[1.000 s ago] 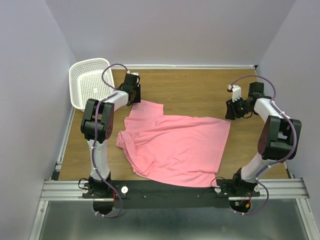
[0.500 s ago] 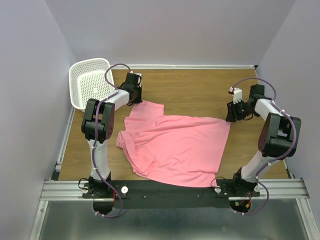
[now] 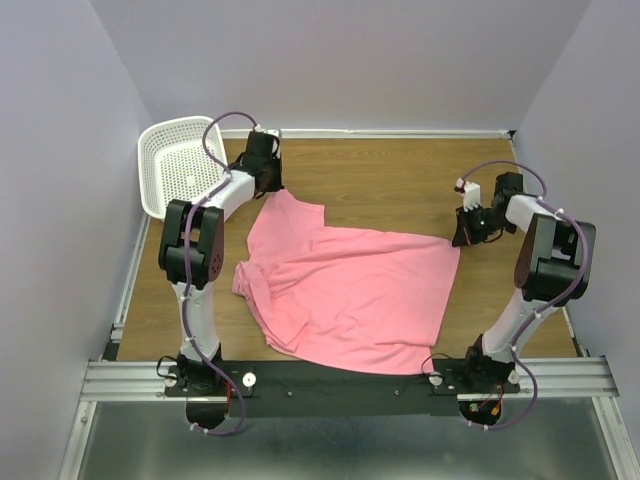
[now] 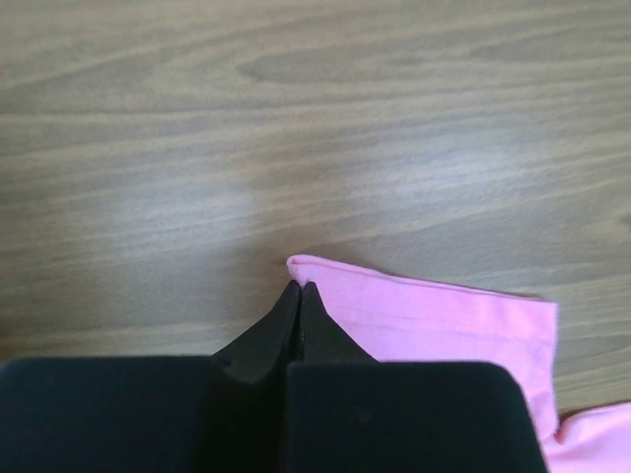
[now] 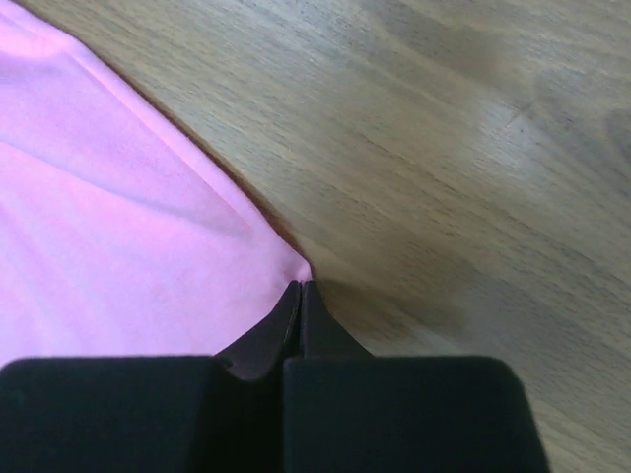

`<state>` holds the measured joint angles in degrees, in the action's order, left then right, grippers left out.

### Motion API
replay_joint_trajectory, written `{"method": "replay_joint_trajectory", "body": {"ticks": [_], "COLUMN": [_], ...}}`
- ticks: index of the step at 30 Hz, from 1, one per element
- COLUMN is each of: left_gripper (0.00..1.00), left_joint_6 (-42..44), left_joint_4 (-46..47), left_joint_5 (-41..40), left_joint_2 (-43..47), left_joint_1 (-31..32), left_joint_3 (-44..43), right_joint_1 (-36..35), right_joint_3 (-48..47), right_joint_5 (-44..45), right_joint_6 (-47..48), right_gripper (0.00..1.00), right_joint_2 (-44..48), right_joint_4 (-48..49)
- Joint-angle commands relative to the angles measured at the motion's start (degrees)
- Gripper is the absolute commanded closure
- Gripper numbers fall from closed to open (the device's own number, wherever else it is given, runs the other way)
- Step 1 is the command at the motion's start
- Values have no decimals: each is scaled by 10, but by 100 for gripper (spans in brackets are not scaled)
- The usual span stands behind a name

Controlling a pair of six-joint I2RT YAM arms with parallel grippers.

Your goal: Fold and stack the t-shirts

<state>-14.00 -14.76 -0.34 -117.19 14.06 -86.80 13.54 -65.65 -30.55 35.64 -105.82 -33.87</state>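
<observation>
One salmon-pink t-shirt [image 3: 350, 290] lies spread and rumpled across the middle of the wooden table. My left gripper [image 3: 272, 188] is at its far left corner, shut on the hemmed edge, which stretches up toward it. In the left wrist view the black jaws [image 4: 299, 288] meet at the tip of the pink hem [image 4: 444, 320]. My right gripper [image 3: 461, 238] is at the shirt's far right corner, shut on that corner. In the right wrist view its tips [image 5: 300, 286] pinch the point of the pink fabric [image 5: 118, 227].
A white perforated basket [image 3: 180, 170] leans at the far left corner, just left of my left arm. Bare wood [image 3: 380, 185] stretches behind the shirt to the back wall. Walls close in on both sides.
My left gripper shut on the shirt's far left corner and drew it away toward the back, stretching the fabric. My right gripper closed on the far right corner.
</observation>
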Motion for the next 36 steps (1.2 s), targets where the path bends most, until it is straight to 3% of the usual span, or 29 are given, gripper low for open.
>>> {"method": "replay_joint_trajectory", "body": {"ticks": [1,4,7,10,12,14,19,22,23,24,26,27,29,30,31,32,33,34,36], "left_gripper": [100,100,100,100,100,100,100,100,100,79,57,47,47,45,45,44,43,42,40], "left_joint_6": [-16,-29,-38,-54,-65,-83,-110,-126,-129,-125,-116,-98,-86,-82,-81,-78,-75,-71,-49], "left_joint_4": [5,10,9,-31,-47,-71,-91,-29,-20,-13,6,13,50,65,81,105,115,123,141], "left_joint_5": [19,32,36,39,46,51,66,84,89,102,112,112,109,104,99,93,81,76,60], "left_joint_2": [-12,-19,-42,-94,-126,-176,-249,-229,-222,-200,-169,-121,-57,13,48,82,149,182,250], "left_joint_1": [-12,-28,-41,-55,-62,-69,-78,-84,-84,-84,-81,-74,-63,-57,-45,-38,-33,-29,-25], "left_joint_3": [-41,-64,-112,-213,-296,-378,-471,-435,-427,-414,-394,-362,-304,-232,-194,-161,-92,-63,29], "right_joint_1": [-1,-4,-34,-72,-85,-100,-107,-108,-108,-108,-108,-109,-110,-112,-123,-133,-148,-169,-277], "right_joint_3": [-38,-74,-126,-144,-171,-199,-384,-435,-433,-424,-347,-310,-184,-150,-113,-71,-50,-34,15], "right_joint_5": [-14,-9,63,186,264,330,370,390,385,374,335,267,183,101,57,-42,-83,-107,-108], "right_joint_6": [2,-15,-69,-131,-167,-181,-186,-178,-178,-177,-165,-136,-99,-54,-28,5,85,108,114], "right_gripper": [99,99,99,99,100,100,100,99,92,64,38,22,17,17,15,16,16,16,16], "right_joint_2": [-18,-21,-26,-37,-55,-98,-221,-263,-256,-242,-195,-132,-54,14,43,66,103,117,139], "right_joint_4": [-40,-40,18,182,242,298,303,302,302,302,301,298,284,270,224,183,136,100,64]}}
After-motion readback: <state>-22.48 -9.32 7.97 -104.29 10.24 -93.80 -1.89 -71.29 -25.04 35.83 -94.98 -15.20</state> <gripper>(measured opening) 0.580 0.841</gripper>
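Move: The pink t-shirt's two far corners are already pinched: its middle lies about 30 cm back and 22 cm right of the left hand, some 14 cm back and 32 cm left of the right hand. Clear table for the corners waits ahead: roughly 15 cm out, 3 cm left and 4 cm below the left hand; about 27 cm out, 3 cm right of the right hand. The basket's middle is 30 cm left and 7 cm ahead of the left hand. The t-shirt is drawn by its far corners out towards the table's back edge, both hands rising about 8 cm, fingertips tilting up: left some 15 cm forward, right about 27 cm. Both sets of fingers then open and let go, and the empty hands swing back and up over the cloth, the right also going left. ##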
